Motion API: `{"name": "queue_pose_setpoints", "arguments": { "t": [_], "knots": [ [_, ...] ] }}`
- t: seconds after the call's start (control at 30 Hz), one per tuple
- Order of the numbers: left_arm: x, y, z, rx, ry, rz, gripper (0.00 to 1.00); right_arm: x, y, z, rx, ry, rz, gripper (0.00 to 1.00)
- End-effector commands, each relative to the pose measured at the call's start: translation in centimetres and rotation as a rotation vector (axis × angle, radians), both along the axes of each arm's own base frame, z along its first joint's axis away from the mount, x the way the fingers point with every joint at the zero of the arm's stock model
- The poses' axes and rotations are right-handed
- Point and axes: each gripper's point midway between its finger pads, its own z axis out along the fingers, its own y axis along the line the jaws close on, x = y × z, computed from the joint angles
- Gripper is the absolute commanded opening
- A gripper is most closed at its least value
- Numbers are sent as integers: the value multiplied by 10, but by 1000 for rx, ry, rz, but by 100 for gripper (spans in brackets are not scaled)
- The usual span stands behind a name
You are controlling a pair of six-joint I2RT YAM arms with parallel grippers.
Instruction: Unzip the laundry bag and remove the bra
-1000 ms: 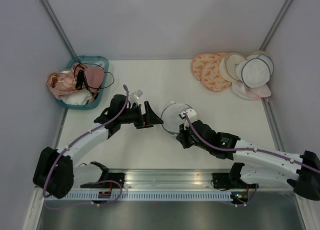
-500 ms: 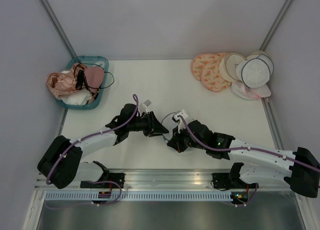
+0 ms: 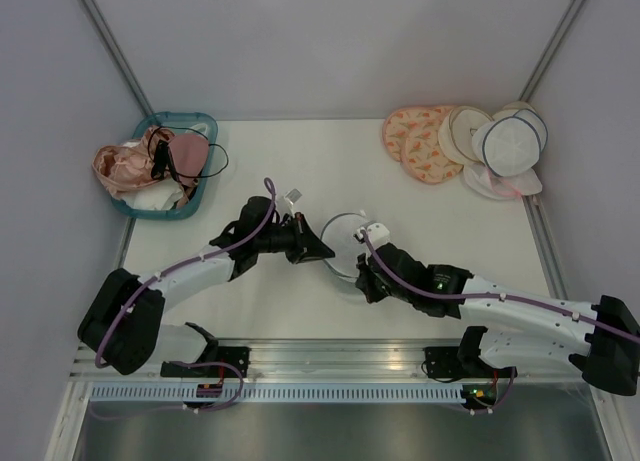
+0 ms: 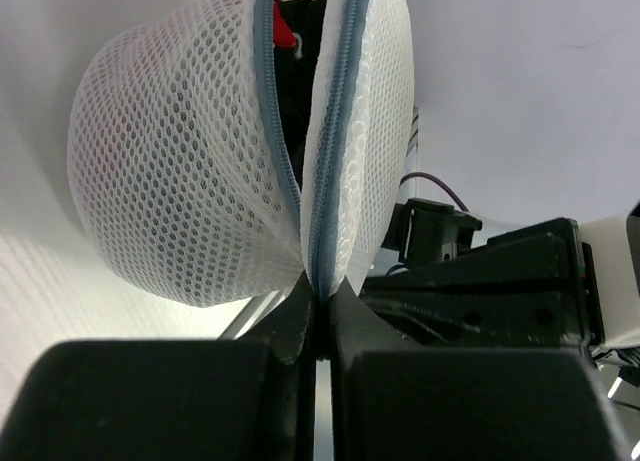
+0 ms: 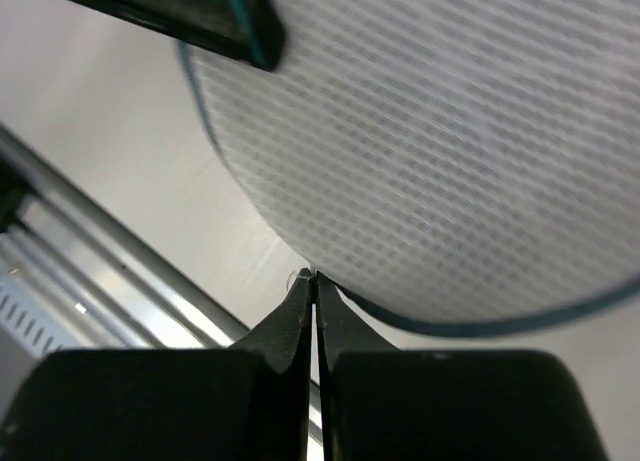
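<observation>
The laundry bag (image 3: 348,233) is a white mesh dome with a grey-blue zipper and sits mid-table between both arms. In the left wrist view the bag (image 4: 180,171) has its zipper (image 4: 335,131) parted near the top. Dark fabric with a red spot, the bra (image 4: 290,41), shows through the gap. My left gripper (image 4: 320,293) is shut on the zipper seam at the bag's lower edge, and from above the left gripper (image 3: 325,253) meets the bag's left side. My right gripper (image 5: 314,278) is shut on the rim of the bag's round lid (image 5: 450,151); from above the right gripper (image 3: 360,273) sits at the bag's near edge.
A teal basket (image 3: 180,116) full of garments stands at the back left. A pile of peach and cream round bags (image 3: 465,141) lies at the back right. A metal rail (image 3: 340,366) runs along the near edge. Walls close in on three sides.
My left gripper has moved in to the bag and gone from wide open to shut on the zipper seam. The right gripper stayed shut on the rim, shifting slightly with the bag.
</observation>
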Motion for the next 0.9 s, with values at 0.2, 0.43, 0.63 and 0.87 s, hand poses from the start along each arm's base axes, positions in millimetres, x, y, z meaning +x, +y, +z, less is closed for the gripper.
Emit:
{"name": "queue_pose_setpoints", "arguments": {
  "t": [0.2,0.43,0.63,0.87],
  "knots": [
    [1,-2,8,12,-101,-173,2,49,-104,13,-326,-196,-487,1],
    [11,-14,0,19,-108,-331,2,75,-103,29,-314,-283,-539,0],
    [81,-17,15,44,-180,-257,16,68,-87,23,-259,-240,-454,0],
    [107,-1,9,136,-164,-69,100,55,-63,15,-150,-166,-360,0]
  ]
}}
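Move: The left hand already pinches the laundry bag by its zip edge; the bag's middle lies about 5 cm to its right, 2 cm ahead and 4 cm below. The dark and red bra shows through the open zip, roughly 3 cm ahead and 6 cm to the right of this hand, some 4 cm lower. From the right hand, which is shut on the zip pull, the bag's middle is about 5 cm ahead, 3 cm left and 3 cm lower. With the zip pull still pinched, the right hand draws it about 10 cm to the right and 6 cm forward, turning clockwise some 25 degrees, then eases back left a couple of centimetres. The left hand first keeps its hold on the zip edge, turning slightly clockwise, then sweeps about 10 cm forward, opening wide and letting go of the bag. ##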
